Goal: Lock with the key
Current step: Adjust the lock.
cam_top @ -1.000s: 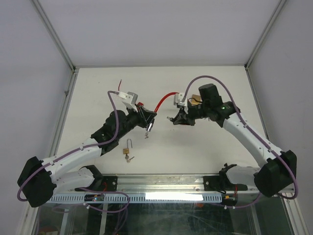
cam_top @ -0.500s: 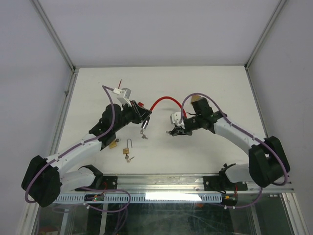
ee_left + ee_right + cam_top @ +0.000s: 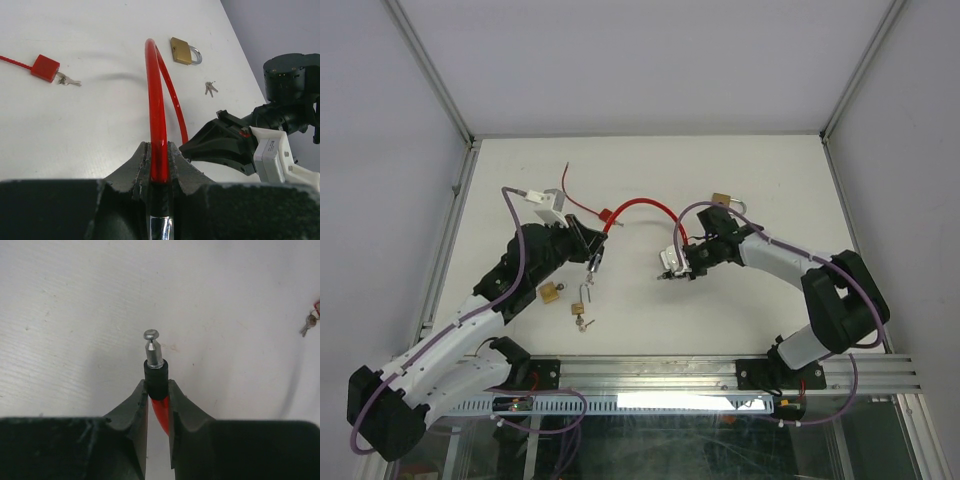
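Observation:
A red cable lock (image 3: 640, 204) arcs between my two grippers. My left gripper (image 3: 592, 252) is shut on one end of the cable (image 3: 155, 100), just above a black collar and a chrome barrel (image 3: 160, 227); a small metal piece hangs below it (image 3: 588, 284). My right gripper (image 3: 672, 266) is shut on the other end, at the black collar (image 3: 155, 375), with the bare metal pin (image 3: 152, 346) sticking out past the fingertips over the white table. The two ends are apart. The right gripper also shows in the left wrist view (image 3: 225, 145).
A brass padlock (image 3: 722, 200) lies at the back right, with loose keys (image 3: 210, 88) near it. A small red padlock (image 3: 45, 67) with keys and a thin red wire lies at the back left. Two small brass padlocks (image 3: 549, 292) (image 3: 581, 305) lie near the front.
My left gripper has moved left with its cable end. My right gripper has moved down. The cable now arches a little lower and the back brass padlock is uncovered.

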`<action>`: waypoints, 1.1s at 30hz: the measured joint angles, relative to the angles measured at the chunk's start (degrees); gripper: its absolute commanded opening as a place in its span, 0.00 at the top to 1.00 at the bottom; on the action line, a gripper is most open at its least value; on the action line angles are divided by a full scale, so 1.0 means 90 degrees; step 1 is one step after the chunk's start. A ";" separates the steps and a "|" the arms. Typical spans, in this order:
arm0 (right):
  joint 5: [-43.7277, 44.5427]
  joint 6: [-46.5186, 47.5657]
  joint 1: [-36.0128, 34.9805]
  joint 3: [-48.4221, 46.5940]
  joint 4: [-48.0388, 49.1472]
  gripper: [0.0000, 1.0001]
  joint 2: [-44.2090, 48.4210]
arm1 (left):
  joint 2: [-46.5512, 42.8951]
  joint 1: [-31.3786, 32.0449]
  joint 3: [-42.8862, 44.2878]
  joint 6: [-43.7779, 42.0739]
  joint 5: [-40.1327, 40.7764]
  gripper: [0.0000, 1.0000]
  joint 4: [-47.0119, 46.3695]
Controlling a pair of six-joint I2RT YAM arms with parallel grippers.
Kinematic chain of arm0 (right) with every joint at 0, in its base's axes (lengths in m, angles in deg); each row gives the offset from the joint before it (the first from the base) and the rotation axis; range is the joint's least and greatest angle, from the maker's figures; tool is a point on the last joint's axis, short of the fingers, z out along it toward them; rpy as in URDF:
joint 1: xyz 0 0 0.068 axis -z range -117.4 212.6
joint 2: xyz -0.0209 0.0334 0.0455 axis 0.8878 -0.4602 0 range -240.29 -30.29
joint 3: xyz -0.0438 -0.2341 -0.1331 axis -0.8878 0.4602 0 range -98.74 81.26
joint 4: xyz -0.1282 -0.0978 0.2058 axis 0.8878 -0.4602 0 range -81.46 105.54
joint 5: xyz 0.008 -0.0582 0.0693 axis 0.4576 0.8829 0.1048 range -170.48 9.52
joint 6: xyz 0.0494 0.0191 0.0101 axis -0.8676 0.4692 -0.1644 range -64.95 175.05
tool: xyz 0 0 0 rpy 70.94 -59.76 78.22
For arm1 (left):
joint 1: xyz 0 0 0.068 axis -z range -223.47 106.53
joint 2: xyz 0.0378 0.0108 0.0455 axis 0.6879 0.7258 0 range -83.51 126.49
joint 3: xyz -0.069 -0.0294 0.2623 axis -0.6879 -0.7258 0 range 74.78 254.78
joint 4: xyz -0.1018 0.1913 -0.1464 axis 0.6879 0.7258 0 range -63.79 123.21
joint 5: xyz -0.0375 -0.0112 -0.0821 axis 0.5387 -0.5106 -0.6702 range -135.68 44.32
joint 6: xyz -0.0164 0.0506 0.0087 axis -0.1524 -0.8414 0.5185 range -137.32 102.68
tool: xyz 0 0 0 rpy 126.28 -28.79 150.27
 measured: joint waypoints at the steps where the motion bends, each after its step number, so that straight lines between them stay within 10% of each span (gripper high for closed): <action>1: 0.0068 0.0041 -0.0002 -0.0019 0.0007 0.80 -0.0015 | -0.0107 0.0002 0.0000 -0.0005 0.0085 1.00 0.0112; 13: 0.0425 0.0393 0.0916 -0.1838 -0.0323 0.26 -0.0576 | -0.0624 0.0000 0.1139 -0.0279 0.0629 1.00 0.0707; 23: -0.0908 -0.0049 0.1059 -0.3990 -0.1642 0.20 0.0248 | 0.0143 0.0000 0.2263 -0.0522 0.0221 1.00 0.0719; 33: -0.1137 -0.1715 0.0374 -0.6649 -0.1229 0.20 -0.1280 | 0.0498 0.0000 0.2934 -0.0483 -0.0374 1.00 0.0889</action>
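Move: The right hand has the plug end of the red cable between its barely parted fingers. The cable's arch, where it heads, peaks about 9 cm ahead, 8 cm left and 17 cm up. On the table some 7 cm below, the red padlock lies 17 cm ahead and 16 cm left, the brass padlock 20 cm ahead and 12 cm right. From the left hand, which grips the lock end, the arch is about 7 cm ahead, 9 cm right and 4 cm up. The right fingers let go of the cable's plug end, opening wide as the hand slides forward about 10 cm. The hand then climbs some 30 cm, tilting, and drifts left at the end to bring its open jaws close to the cable's arch. The left hand keeps its grip on the lock end and lifts it about 16 cm, its fingers tipping up roughly 15 degrees. ##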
